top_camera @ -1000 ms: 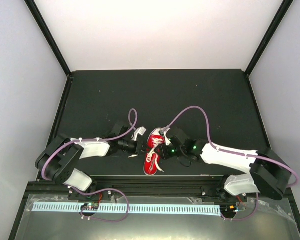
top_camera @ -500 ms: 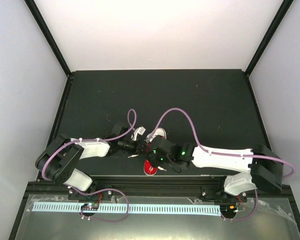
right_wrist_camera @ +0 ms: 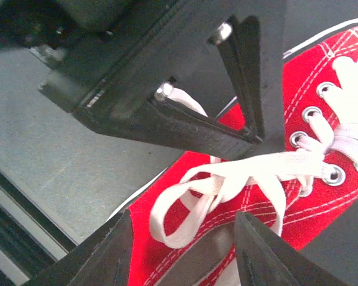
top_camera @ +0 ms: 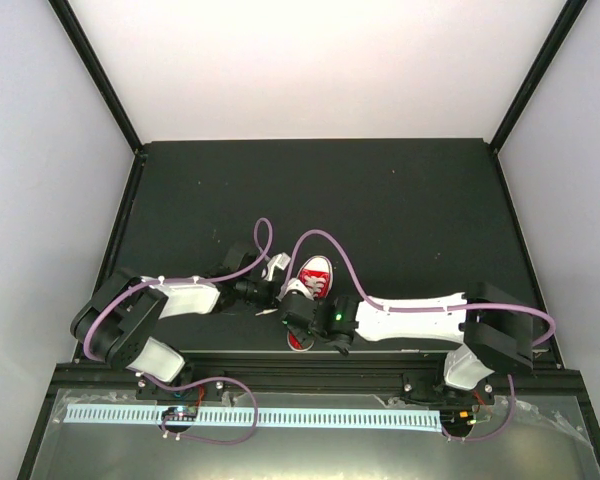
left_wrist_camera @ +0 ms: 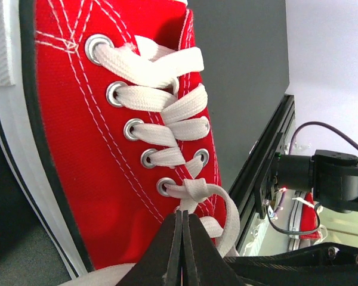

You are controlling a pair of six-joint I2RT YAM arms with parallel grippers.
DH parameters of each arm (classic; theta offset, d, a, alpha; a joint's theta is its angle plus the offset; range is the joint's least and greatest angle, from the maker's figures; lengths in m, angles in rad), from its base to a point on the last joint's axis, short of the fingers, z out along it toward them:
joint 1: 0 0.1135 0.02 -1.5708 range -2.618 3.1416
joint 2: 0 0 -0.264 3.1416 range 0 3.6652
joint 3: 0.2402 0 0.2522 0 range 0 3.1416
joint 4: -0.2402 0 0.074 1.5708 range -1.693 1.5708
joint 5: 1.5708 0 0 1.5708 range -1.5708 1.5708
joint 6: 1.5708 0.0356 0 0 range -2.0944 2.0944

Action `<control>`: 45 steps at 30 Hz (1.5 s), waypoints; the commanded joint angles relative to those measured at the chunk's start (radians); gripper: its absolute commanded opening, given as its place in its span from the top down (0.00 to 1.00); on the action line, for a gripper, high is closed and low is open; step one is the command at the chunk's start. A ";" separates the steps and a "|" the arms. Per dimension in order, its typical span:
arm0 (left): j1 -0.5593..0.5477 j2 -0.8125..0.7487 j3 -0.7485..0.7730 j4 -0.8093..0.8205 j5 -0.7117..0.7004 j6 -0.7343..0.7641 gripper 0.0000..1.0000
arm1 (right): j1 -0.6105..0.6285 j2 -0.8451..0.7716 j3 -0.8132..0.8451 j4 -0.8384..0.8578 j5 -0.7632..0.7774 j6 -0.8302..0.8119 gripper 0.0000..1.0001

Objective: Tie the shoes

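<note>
The shoe (top_camera: 316,277) is a small red canvas sneaker with a white toe cap, lying near the table's front edge with its toe pointing away. In the left wrist view the shoe (left_wrist_camera: 77,149) fills the left and middle of the frame. My left gripper (left_wrist_camera: 182,235) is shut on a strand of white lace (left_wrist_camera: 194,192) just below the lowest eyelet. It sits at the shoe's left side (top_camera: 277,292). My right gripper (right_wrist_camera: 185,244) is open over the heel end (top_camera: 292,322), its fingertips (right_wrist_camera: 116,253) straddling a loose lace loop (right_wrist_camera: 170,223) without touching it.
The black table mat (top_camera: 380,200) stretches away behind the shoe. A metal rail (top_camera: 310,357) runs along the near edge right below both grippers. Purple cables (top_camera: 320,240) arch over the wrists. The left gripper's black body (right_wrist_camera: 167,89) hangs close above the right gripper's fingers.
My right arm has swung left across the shoe to its heel end and its jaws have opened wider. The left gripper has stayed put, still pinching the lace.
</note>
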 commanded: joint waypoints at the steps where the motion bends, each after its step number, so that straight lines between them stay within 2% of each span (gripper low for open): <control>1: -0.006 -0.008 0.003 0.021 -0.006 -0.004 0.98 | 0.008 0.015 0.024 -0.023 0.076 0.006 0.54; 9: -0.006 -0.004 0.004 0.015 -0.006 0.001 0.99 | 0.007 0.012 0.040 -0.013 0.099 0.000 0.82; 11: -0.006 -0.006 0.004 0.013 -0.007 0.002 0.98 | 0.006 0.009 0.035 0.000 0.083 -0.005 0.86; 15: -0.006 -0.009 0.004 0.006 -0.013 0.006 0.98 | 0.001 0.000 0.027 0.022 0.052 -0.014 0.88; 18: -0.005 -0.014 0.004 0.000 -0.015 0.008 0.99 | -0.006 -0.003 0.022 0.027 0.047 -0.009 0.98; 24: -0.001 -0.027 0.009 -0.039 -0.037 0.039 0.98 | -0.067 -0.071 -0.012 0.063 -0.003 -0.007 0.98; 34: 0.019 -0.035 0.009 -0.063 -0.059 0.068 0.98 | -0.256 -0.150 -0.136 0.177 -0.251 0.035 0.99; 45: 0.060 -0.098 -0.009 -0.131 -0.133 0.102 0.98 | -0.359 -0.219 -0.243 0.243 -0.351 0.087 0.98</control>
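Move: The free lace loop lies almost between the right hand's open fingertips, about 1 cm ahead and 1 cm below. From the right hand the knot sits some 4 cm ahead, level sideways and 2 cm lower; the toe cap is about 10 cm ahead, 3 cm right and 4 cm below. From the shut left hand the loop lies about 3 cm back and 2 cm right at its own height, the knot 2 cm right and 1 cm lower. The lace loop is pinched as the right fingers, edging about 1 cm forward, close from half open to shut. The right hand then carries it forward and right, arching up over the lacing and back down, some 5 cm each way, turning roughly 20 degrees. The left fingers stay shut on their lace and late on draw 2 cm left and a little forward, away from the knot. ##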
